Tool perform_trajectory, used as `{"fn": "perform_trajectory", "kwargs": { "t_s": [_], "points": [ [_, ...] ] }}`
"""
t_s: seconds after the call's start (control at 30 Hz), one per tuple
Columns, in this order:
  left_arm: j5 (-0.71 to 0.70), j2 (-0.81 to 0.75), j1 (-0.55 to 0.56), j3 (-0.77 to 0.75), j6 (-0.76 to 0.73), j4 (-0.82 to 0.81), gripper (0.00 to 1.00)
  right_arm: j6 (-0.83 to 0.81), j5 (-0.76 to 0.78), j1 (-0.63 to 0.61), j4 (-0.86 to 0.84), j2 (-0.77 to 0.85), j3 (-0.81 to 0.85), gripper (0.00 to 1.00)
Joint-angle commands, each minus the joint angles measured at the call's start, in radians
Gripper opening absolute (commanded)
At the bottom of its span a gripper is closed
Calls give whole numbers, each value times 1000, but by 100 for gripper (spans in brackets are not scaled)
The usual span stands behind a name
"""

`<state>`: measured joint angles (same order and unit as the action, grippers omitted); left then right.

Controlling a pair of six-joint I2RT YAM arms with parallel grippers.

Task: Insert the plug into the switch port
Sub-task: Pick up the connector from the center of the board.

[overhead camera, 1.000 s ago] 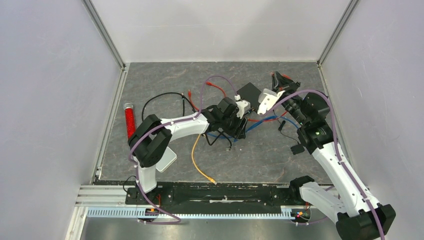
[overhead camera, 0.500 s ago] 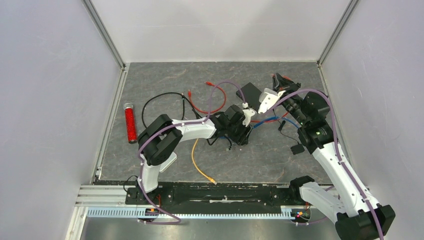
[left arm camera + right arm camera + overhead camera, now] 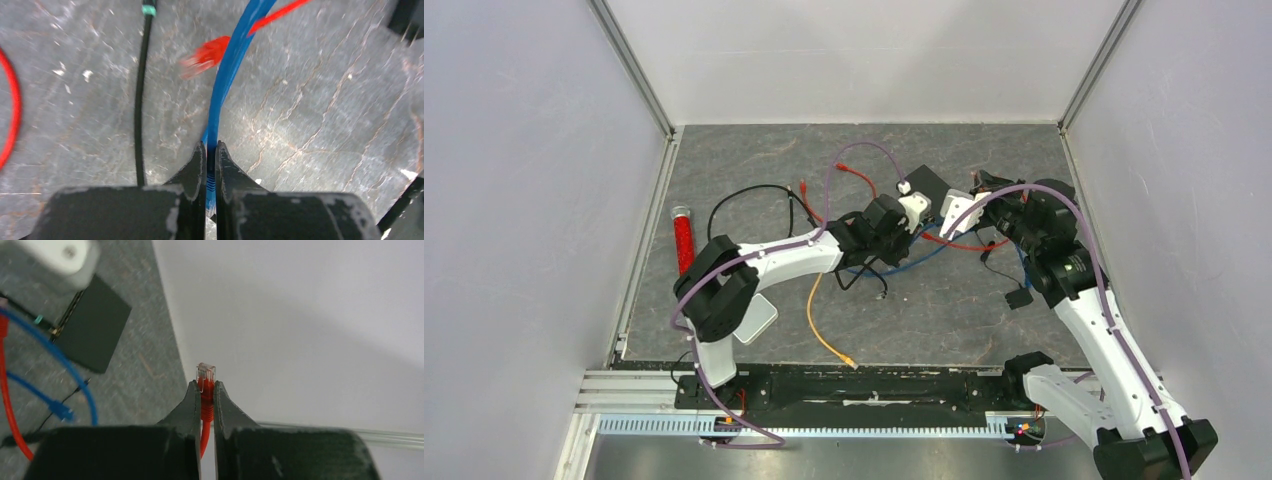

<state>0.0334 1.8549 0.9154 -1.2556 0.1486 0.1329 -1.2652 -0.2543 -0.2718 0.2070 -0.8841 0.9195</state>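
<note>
The black switch (image 3: 929, 186) lies at the back middle of the grey floor, and it also shows in the right wrist view, switch (image 3: 92, 330). My right gripper (image 3: 206, 385) is shut on the red plug (image 3: 205, 374), whose clear tip sticks out past the fingertips and points at the white wall. From above, the right gripper (image 3: 981, 181) hangs just right of the switch. My left gripper (image 3: 210, 147) is shut on a blue cable (image 3: 225, 85) close above the floor. A second red plug (image 3: 207, 52) lies blurred beside that cable. The switch's ports are hard to make out.
A red tube (image 3: 683, 240) lies at the left. An orange cable (image 3: 819, 325) runs toward the near edge. A black cable loop (image 3: 744, 195) and a red cable (image 3: 849, 172) lie left of the switch. White walls enclose the floor on three sides.
My left gripper has gone from open to shut on the blue cable after swinging right and back. The right gripper has shifted slightly, still holding the red plug.
</note>
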Motion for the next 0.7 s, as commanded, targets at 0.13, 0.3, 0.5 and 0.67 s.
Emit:
{"fn": "perform_trajectory", "kwargs": {
  "t_s": [0.13, 0.3, 0.5, 0.67],
  "points": [
    [-38, -42, -21, -71, -9, 12, 2, -154, 232, 3, 200, -26, 78, 0],
    [-38, -31, -23, -45, 23, 23, 2, -281, 349, 3, -131, 15, -59, 0],
    [32, -39, -21, 39, 103, -12, 2, -293, 377, 3, -320, -34, -61, 0],
    [74, -31, -15, 71, 159, -9, 6, -156, 442, 3, -402, -75, 7, 0]
  ]
}}
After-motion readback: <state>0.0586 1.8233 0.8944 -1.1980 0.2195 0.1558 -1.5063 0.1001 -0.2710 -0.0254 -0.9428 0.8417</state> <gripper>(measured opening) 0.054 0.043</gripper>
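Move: My right hand holds the red connector high up; the toy car lies about 17 cm to its right and 3 cm ahead, some 30 cm below. The red cable's loose plug is roughly 11 cm left, level fore-and-aft, and the switch about 11 cm ahead and 10 cm left, both near table height. From my left hand, shut on the blue cable, the loose plug lies about 6 cm ahead, 6 cm right and slightly below. Still pinching the red connector, I swing my right hand some 6 cm right towards the toy car's side, dipping at first, then climbing back and easing forward about 3 cm, while it rolls left side down, turns clockwise and ends tipped slightly up. My left hand keeps the blue cable pinched, lifts about 3 cm, then sinks past its starting height, drifting left. ##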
